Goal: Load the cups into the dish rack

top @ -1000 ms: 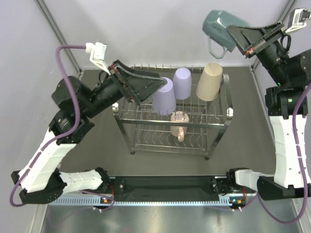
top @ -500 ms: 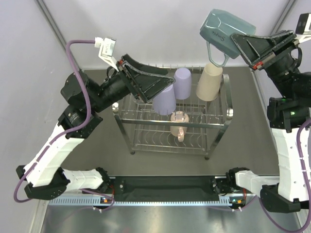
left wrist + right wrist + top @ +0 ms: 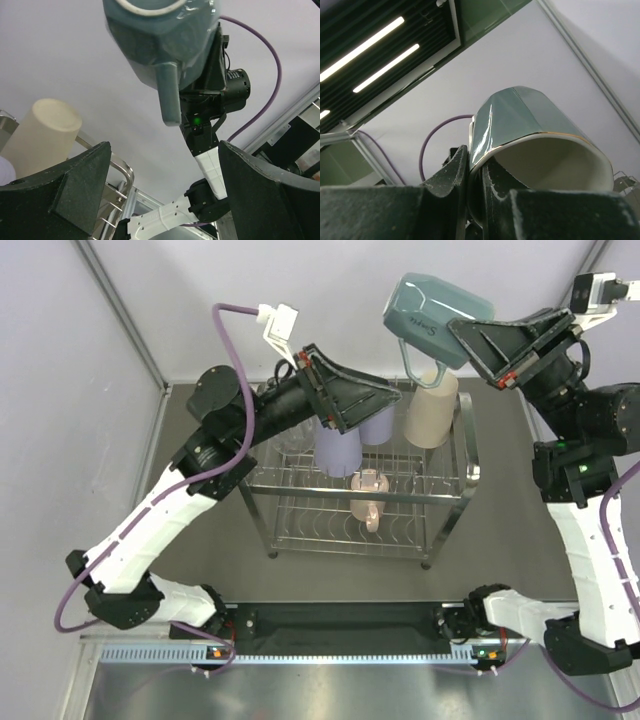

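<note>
My right gripper (image 3: 468,338) is shut on the rim of the teal mug (image 3: 432,308) and holds it high above the back right of the dish rack (image 3: 452,502), handle hanging down. In the right wrist view one finger sits outside the mug (image 3: 535,125) and one inside, at the gripper (image 3: 475,172). My left gripper (image 3: 390,398) is open and empty, raised over the rack's top tier and pointing at the mug (image 3: 165,40). On the rack stand the beige tumbler (image 3: 432,412), two lavender tumblers (image 3: 337,448) (image 3: 379,428) and, lower, the pink mug (image 3: 368,498).
The left wrist view looks up between its open gripper (image 3: 165,192) at the mug's handle, the beige tumbler (image 3: 47,125) and the right arm behind. A faint clear glass (image 3: 291,436) seems to stand at the rack's back left. Grey walls close in on three sides.
My left arm has swung right over the rack. My right gripper has carried the teal mug leftward.
</note>
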### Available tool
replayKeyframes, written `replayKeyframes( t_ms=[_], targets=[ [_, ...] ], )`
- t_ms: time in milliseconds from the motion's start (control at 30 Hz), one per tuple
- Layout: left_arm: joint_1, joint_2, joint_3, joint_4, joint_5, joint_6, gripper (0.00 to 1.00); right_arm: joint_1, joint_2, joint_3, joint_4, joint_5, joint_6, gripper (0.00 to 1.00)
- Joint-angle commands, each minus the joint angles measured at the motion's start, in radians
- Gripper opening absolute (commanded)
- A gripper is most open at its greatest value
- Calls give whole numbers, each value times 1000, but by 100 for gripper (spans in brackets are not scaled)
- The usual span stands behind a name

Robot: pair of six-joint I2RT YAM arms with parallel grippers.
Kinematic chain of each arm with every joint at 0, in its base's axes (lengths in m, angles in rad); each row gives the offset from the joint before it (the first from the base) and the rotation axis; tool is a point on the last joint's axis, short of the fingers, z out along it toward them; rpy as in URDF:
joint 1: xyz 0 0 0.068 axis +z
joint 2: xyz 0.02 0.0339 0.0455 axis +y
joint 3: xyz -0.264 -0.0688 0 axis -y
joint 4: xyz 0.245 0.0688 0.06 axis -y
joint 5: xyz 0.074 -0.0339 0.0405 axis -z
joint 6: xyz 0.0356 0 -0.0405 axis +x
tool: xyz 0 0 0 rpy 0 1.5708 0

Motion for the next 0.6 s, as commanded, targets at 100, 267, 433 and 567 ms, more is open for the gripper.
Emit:
replayKeyframes(
  t_ms=[100,267,433,567],
  targets=[
    [-2,30,75,97,49,-51,90,122,8,31,64,78,-117,0],
    [-2,30,72,96,48,-61,81,197,26,34,64,83,-157,0],
    [-2,27,72,74,32,-58,70,258,40,47,32,97,-218,0],
    [-2,22,75,37,13,-44,57,283,49,60,27,102,-235,0]
  ],
)
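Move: My right hand holds the teal cup, its middle about 3 cm ahead of that hand and 3 cm left. It is being taken to my left hand's open fingers, some 11 cm left, 3 cm back and 5 cm below the right hand. From the left hand the cup lies about 8 cm right, 6 cm ahead and 5 cm higher. The beige cup on the rack is roughly 12 cm right of the left hand, 10 cm ahead and 20 cm below. I keep the teal cup's wall pinched in my right fingers and carry it about 6 cm left and some 3 cm down, bringing its handle in between my left fingers. My left hand eases only about 1 cm right to meet it, then holds its place while its fingers close by about a third around the handle, not yet shut. ##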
